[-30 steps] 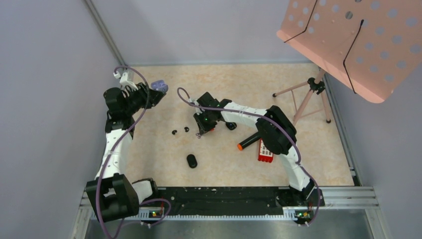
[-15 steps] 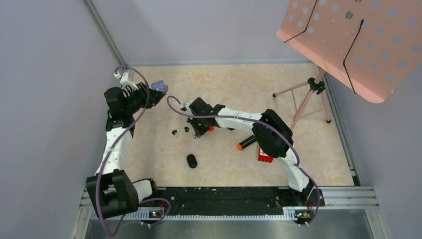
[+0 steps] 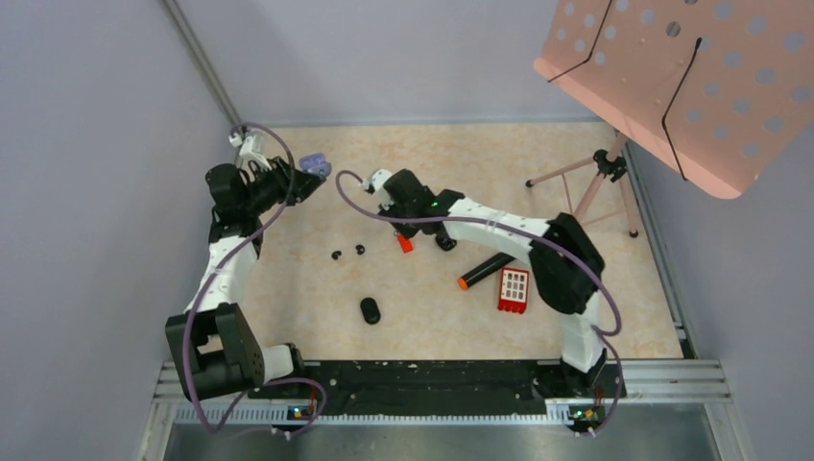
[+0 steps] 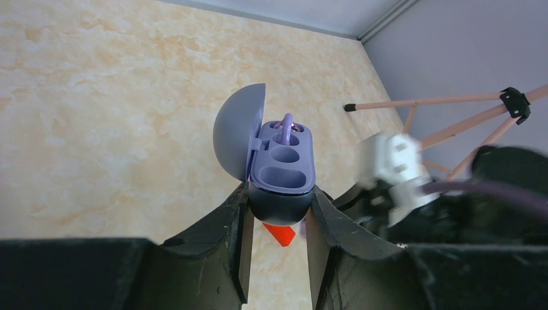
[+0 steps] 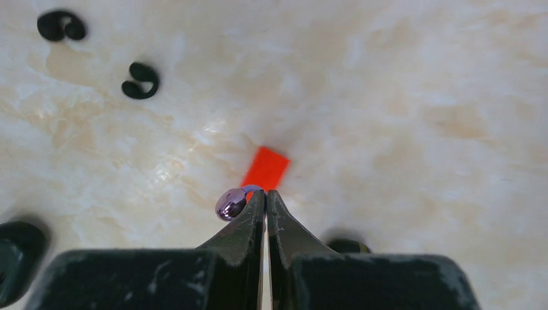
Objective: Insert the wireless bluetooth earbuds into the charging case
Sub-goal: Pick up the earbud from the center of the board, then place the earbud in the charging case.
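My left gripper [image 4: 278,216] is shut on the dark base of the purple charging case [image 4: 282,169], held off the floor with its lid [image 4: 238,132] swung open. A pale purple earbud [image 4: 287,124] sits in the far slot; the near slot shows nothing in it. From above, the case [image 3: 314,165] is at the back left. My right gripper [image 5: 265,195] is shut on a shiny purple earbud [image 5: 231,204] that sticks out left of the fingertips, above the floor. Two black earbuds [image 5: 141,81] [image 5: 61,26] lie on the floor, seen from above as two black earbuds [image 3: 361,250] [image 3: 337,255].
A small red piece [image 3: 405,243] lies under the right gripper. A black marker with an orange cap [image 3: 485,269], a red block [image 3: 514,289], a black oval object [image 3: 370,310] and a small black item [image 3: 445,242] lie on the floor. A tripod leg [image 3: 576,168] stands at the back right.
My right gripper has shut on the purple earbud, lifted off the floor and moved back toward the left gripper. The left arm and case have barely shifted.
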Tool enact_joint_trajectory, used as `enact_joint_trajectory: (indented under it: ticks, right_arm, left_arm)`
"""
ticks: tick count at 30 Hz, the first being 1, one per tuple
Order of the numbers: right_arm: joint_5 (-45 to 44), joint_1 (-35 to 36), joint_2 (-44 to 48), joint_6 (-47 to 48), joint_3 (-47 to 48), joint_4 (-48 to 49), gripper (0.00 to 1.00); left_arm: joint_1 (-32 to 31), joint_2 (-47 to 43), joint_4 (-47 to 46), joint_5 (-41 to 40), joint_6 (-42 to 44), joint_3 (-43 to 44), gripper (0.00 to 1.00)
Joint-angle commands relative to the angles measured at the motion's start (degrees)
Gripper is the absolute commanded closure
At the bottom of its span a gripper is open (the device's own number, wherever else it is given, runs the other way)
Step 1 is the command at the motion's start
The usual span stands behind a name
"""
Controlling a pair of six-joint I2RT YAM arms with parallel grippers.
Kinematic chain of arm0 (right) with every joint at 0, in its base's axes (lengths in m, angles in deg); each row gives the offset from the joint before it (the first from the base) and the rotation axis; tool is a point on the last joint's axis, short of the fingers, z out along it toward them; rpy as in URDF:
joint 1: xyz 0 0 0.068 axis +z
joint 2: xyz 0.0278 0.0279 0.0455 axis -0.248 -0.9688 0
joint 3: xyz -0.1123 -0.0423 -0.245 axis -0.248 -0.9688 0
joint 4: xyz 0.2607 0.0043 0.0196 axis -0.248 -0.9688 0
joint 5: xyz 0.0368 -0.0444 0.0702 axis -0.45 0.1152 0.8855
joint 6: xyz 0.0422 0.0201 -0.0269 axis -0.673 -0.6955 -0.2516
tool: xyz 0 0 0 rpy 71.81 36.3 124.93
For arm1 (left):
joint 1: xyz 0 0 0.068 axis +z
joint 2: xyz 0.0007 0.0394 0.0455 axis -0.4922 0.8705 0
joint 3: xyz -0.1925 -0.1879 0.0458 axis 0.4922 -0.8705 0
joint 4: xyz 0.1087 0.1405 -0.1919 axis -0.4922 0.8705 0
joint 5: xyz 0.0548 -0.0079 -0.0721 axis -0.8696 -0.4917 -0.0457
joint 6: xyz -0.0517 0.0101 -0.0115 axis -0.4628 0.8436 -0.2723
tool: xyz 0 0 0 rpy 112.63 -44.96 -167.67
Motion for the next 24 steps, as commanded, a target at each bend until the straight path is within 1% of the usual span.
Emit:
enact_joint_trajectory:
  ticks: [1, 5, 10, 14, 15, 18, 20, 24]
  right_arm:
    - [-4.0, -2.2, 14.3, 3.4, -2.5, 7.7, 1.0]
    - [-6.0, -2.6, 21.3, 5.9, -4.8, 11.1, 1.0]
    - [-7.1, -2.7, 28.7, 10.1, -6.1, 15.9, 1.0]
    - [-8.1, -2.8, 31.7, 12.7, -5.3, 18.6, 1.0]
    - [-8.3, -2.7, 32.4, 13.5, -5.2, 19.5, 1.0]
    - [-8.2, -2.7, 34.4, 15.9, -5.8, 23.1, 1.0]
    - [-8.2, -2.7, 35.3, 17.4, -6.4, 26.6, 1.0]
    - [-7.7, -2.7, 36.4, 19.1, -6.1, 30.2, 1.0]
  left_arm:
    - [-1.2, 2.9, -5.9, 4.3, 0.1, 3.2, 1.0]
    - [-4.1, 5.7, -6.9, 5.4, 0.8, 5.2, 1.0]
    - [-9.2, 8.5, -7.5, 7.3, 1.7, 7.6, 1.0]
    - [-12.6, 9.3, -7.5, 8.2, 2.6, 9.0, 1.0]
    - [-14.7, 9.1, -7.8, 8.2, 2.8, 9.1, 1.0]
    - [-18.0, 8.3, -9.5, 8.3, 3.6, 9.3, 1.0]
    - [-19.5, 7.8, -9.6, 8.2, 4.6, 9.9, 1.0]
    - [-21.4, 7.0, -10.5, 8.3, 5.2, 10.6, 1.0]
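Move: The right hand already has the purple earbud pinched; the open charging case it is taken to sits in the left gripper, some 16 cm to its left, about 5 cm farther out and roughly 18 cm higher. Some 6 cm below the right hand, the red block lies 1 cm ahead and 1 cm right, the nearer black earbud level and 9 cm left, the black case 1 cm ahead and 10 cm right. From the left hand, the purple earbud is about 17 cm right, 3 cm nearer and 18 cm below. Keeping its shut grip on the purple earbud, the right arm sweeps it up by some 32 cm, fast at first and then easing, drifting about 7 cm to the right as the wrist tips up from steeply downward to near level, ending closer to the case but above it. The left arm, still gripping the open case, dips about a centimetre and then carries it roughly 14 cm to the right towards the right hand, turning nearly 30 degrees clockwise. ##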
